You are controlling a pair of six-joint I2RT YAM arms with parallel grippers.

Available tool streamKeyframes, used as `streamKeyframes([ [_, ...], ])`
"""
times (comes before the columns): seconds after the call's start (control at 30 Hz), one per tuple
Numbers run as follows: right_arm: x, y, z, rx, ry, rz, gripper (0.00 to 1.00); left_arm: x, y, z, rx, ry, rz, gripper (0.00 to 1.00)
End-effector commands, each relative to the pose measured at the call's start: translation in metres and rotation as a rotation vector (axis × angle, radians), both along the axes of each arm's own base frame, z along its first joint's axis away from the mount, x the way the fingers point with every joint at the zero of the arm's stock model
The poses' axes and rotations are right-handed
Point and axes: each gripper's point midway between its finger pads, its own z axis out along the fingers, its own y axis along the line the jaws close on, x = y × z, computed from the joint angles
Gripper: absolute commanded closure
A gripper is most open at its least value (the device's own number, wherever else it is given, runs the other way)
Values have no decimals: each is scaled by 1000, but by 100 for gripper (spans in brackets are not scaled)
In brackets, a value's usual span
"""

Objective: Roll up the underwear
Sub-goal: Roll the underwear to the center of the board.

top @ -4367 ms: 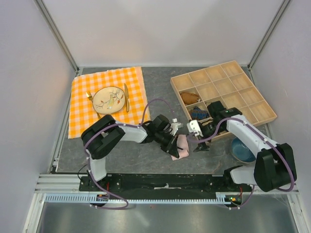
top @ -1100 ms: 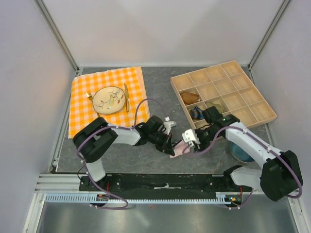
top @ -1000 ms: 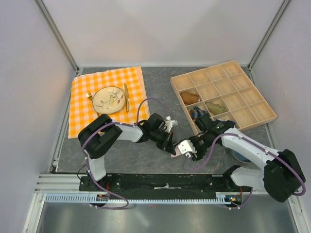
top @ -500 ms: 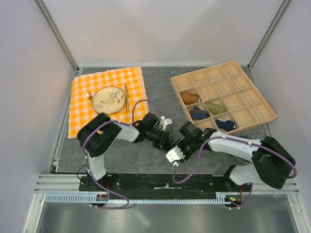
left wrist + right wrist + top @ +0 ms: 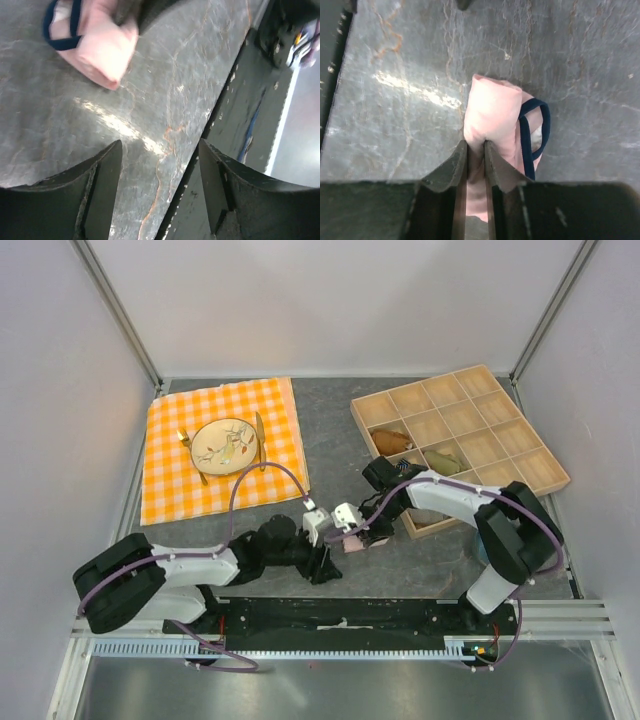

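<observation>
The underwear (image 5: 492, 107) is a small pale pink folded bundle with a dark navy edge loop, lying on the grey table near the front middle (image 5: 353, 545). My right gripper (image 5: 475, 145) is shut on one fold of it, the pink cloth pinched between both fingers; in the top view the right gripper (image 5: 352, 533) sits right over the bundle. My left gripper (image 5: 160, 146) stands open with only bare table between its fingers, and the underwear (image 5: 95, 45) lies ahead of it, apart from it. From above, the left gripper (image 5: 322, 558) is low, just near-left of the bundle.
A wooden compartment tray (image 5: 520, 455) at the back right holds a brown roll (image 5: 392, 440) and an olive roll (image 5: 443, 460). An orange checked cloth (image 5: 175, 480) with a plate (image 5: 226, 445) and cutlery lies back left. The table's front edge and black rail (image 5: 250, 100) run close by.
The left gripper has opened, let go of the underwear and drawn back toward the near left. The right gripper has swung left and closed on the bundle.
</observation>
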Motion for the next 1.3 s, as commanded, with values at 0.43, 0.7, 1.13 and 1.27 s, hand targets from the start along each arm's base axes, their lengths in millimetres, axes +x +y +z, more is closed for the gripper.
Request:
streamKeyframes([
  [0.43, -47, -17, -11, -110, 430, -61, 79, 13, -37, 30, 119, -846, -55, 31],
  [0.7, -47, -20, -15, -122, 447, -72, 78, 17, -62, 8, 199, -874, -116, 32],
  [1.13, -24, -22, 9, -68, 395, -161, 61, 3, -54, -61, 389, -604, -165, 83],
  [1.27, -16, -25, 23, -39, 381, -213, 54, -1, -49, -77, 417, -531, -154, 84],
])
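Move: The right hand already pinches the folded pink underwear, whose middle lies about 3 cm to its left, 1 cm ahead and 1 cm lower. For the open left hand, the underwear is some 6 cm ahead, 8 cm to the right and 3 cm below. From the right hand, the grey bundle in the organizer is roughly 10 cm right and 6 cm ahead, the striped bundle 6 cm right and 14 cm ahead. Keeping its pinch, the right hand drags the underwear about 4 cm back, fingertips swinging some 25 degrees towards the base, holds there, then opens partway and starts forward, right and up. The open left hand dips back, then comes forward and to the right, ending 8 cm right and slightly lower, tips swung forward, and closes on the fold beside the right fingers. ##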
